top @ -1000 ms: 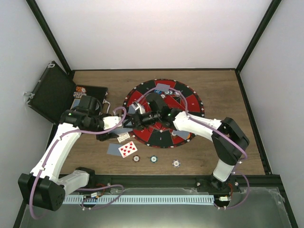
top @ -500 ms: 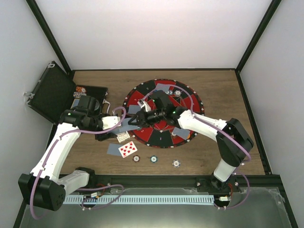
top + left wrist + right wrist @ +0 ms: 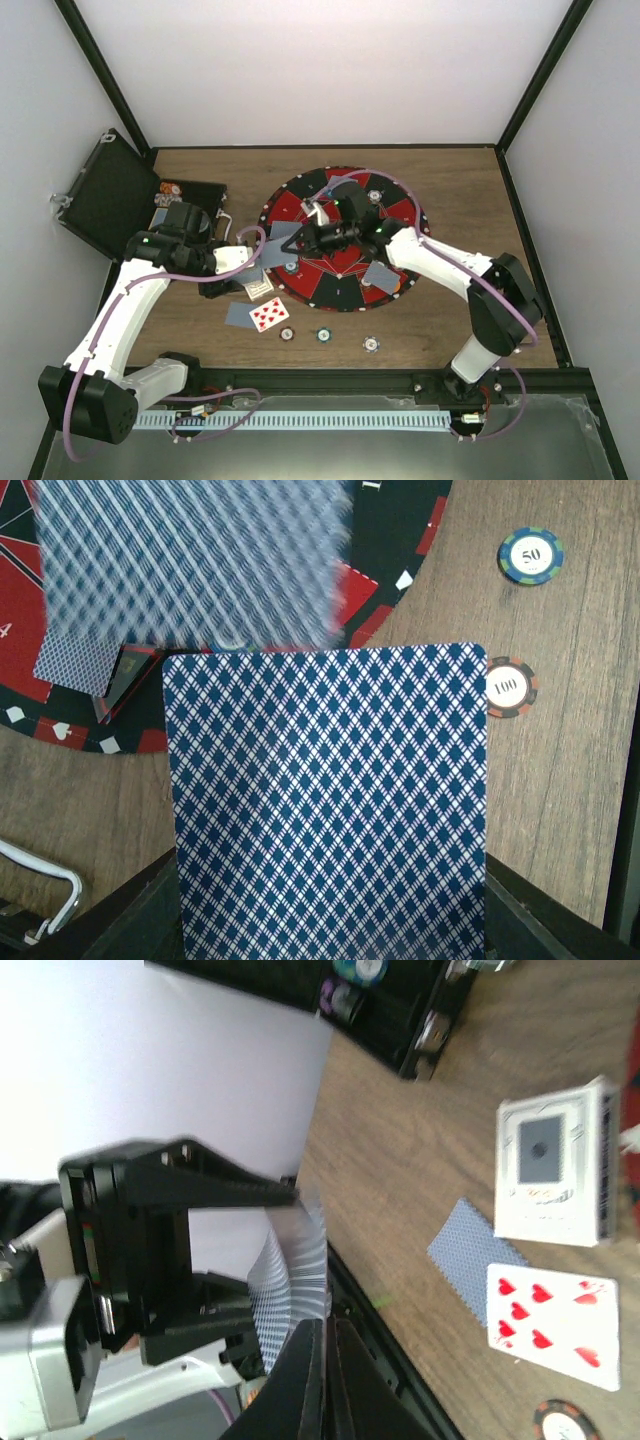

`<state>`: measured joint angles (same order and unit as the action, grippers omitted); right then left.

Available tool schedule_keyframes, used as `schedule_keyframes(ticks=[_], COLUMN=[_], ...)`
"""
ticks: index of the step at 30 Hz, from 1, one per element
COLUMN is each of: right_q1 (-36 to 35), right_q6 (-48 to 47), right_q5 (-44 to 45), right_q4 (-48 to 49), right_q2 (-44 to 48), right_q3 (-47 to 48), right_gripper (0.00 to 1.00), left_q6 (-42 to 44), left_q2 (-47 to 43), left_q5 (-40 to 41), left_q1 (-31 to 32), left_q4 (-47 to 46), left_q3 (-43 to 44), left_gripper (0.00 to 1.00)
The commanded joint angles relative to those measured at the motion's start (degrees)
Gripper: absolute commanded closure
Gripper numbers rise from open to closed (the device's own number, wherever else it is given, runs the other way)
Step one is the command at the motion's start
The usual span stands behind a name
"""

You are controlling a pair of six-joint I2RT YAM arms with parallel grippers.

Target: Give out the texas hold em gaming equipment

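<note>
My left gripper (image 3: 238,278) is shut on a deck of blue-checked playing cards (image 3: 325,800) just left of the mat; the deck fills the left wrist view and hides the fingertips. My right gripper (image 3: 322,1328) is shut on a single card (image 3: 290,1280), pinched by its edge and bowed, beside the deck at the mat's left rim (image 3: 275,252). That card shows blurred in the left wrist view (image 3: 190,560). On the wood lie a face-up hearts card (image 3: 269,314), a face-down card (image 3: 240,314) and three poker chips (image 3: 324,335).
The round red-and-black mat (image 3: 335,290) carries face-down cards (image 3: 378,272). A white card box (image 3: 259,289) lies under the left gripper. The open black case (image 3: 110,195) with chips (image 3: 170,192) stands at the far left. Dark frame posts border the table.
The right gripper has shut on one card and drawn it right and away from the deck, over the mat. The left arm has stayed in place with the deck.
</note>
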<state>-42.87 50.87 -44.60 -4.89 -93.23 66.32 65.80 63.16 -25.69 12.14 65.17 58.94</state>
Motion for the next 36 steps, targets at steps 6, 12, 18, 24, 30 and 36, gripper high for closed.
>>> schedule_keyframes(ticks=[6,12,18,24,30,36], right_q1=[11.42,11.58,11.5,11.46,11.48,11.39], right_q6=[-8.33,-12.01,-11.74,-14.35,-17.72,-22.27], right_q5=[1.62,4.37,5.64,8.52,12.24,19.11], right_q4=[-8.2,-13.79,-16.05,-21.79,-25.99,-32.93], right_q2=[-6.05,-24.17,-36.36,-40.64,-39.38,-35.22], right_q3=[6.5,22.53,34.29,41.49,42.9,41.55], right_gripper=[0.99,0.99,0.99,0.89,0.63,0.47], left_q6=[0.4,-0.04,-0.53,-0.52,-0.7,-0.33], left_q2=[-1.08,-0.94,-0.5,-0.66,0.13,0.0], left_q5=[-0.69,-1.35,-1.79,-1.65,-2.54,-2.26], left_q1=[-0.17,-0.18,-0.11,-0.19,-0.14,-0.14], left_q4=[0.43,0.72,0.91,0.88,0.76,1.96], left_q3=[0.79,1.18,1.43,1.13,1.64,2.83], left_gripper=[0.96,0.96,0.96,0.96,0.96,0.96])
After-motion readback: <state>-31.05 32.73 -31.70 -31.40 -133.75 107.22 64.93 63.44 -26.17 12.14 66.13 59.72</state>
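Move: The right hand holds a face-down card some 18 cm above the mat. The left seat's card, where it goes, lies about 16 cm ahead of that hand and 3 cm to its left. The orange 100 chips stand roughly 10 cm ahead and 1 cm left, and the blue 50 chips 6 cm ahead and 1 cm left. The far seat's card lies 28 cm ahead and 11 cm right. From the left hand, holding the deck, the left seat's card is about 20 cm ahead, 8 cm right and 14 cm below. Forward first, veering briefly right, then steeply down: the right hand carries its card past the chip stacks to the left seat's card, some 19 cm forward and 15 cm lower. Its fingers tip about 25 degrees further towards the mat with a slight clockwise turn, then part to about half open and let go of the card. The left hand keeps the deck still. ##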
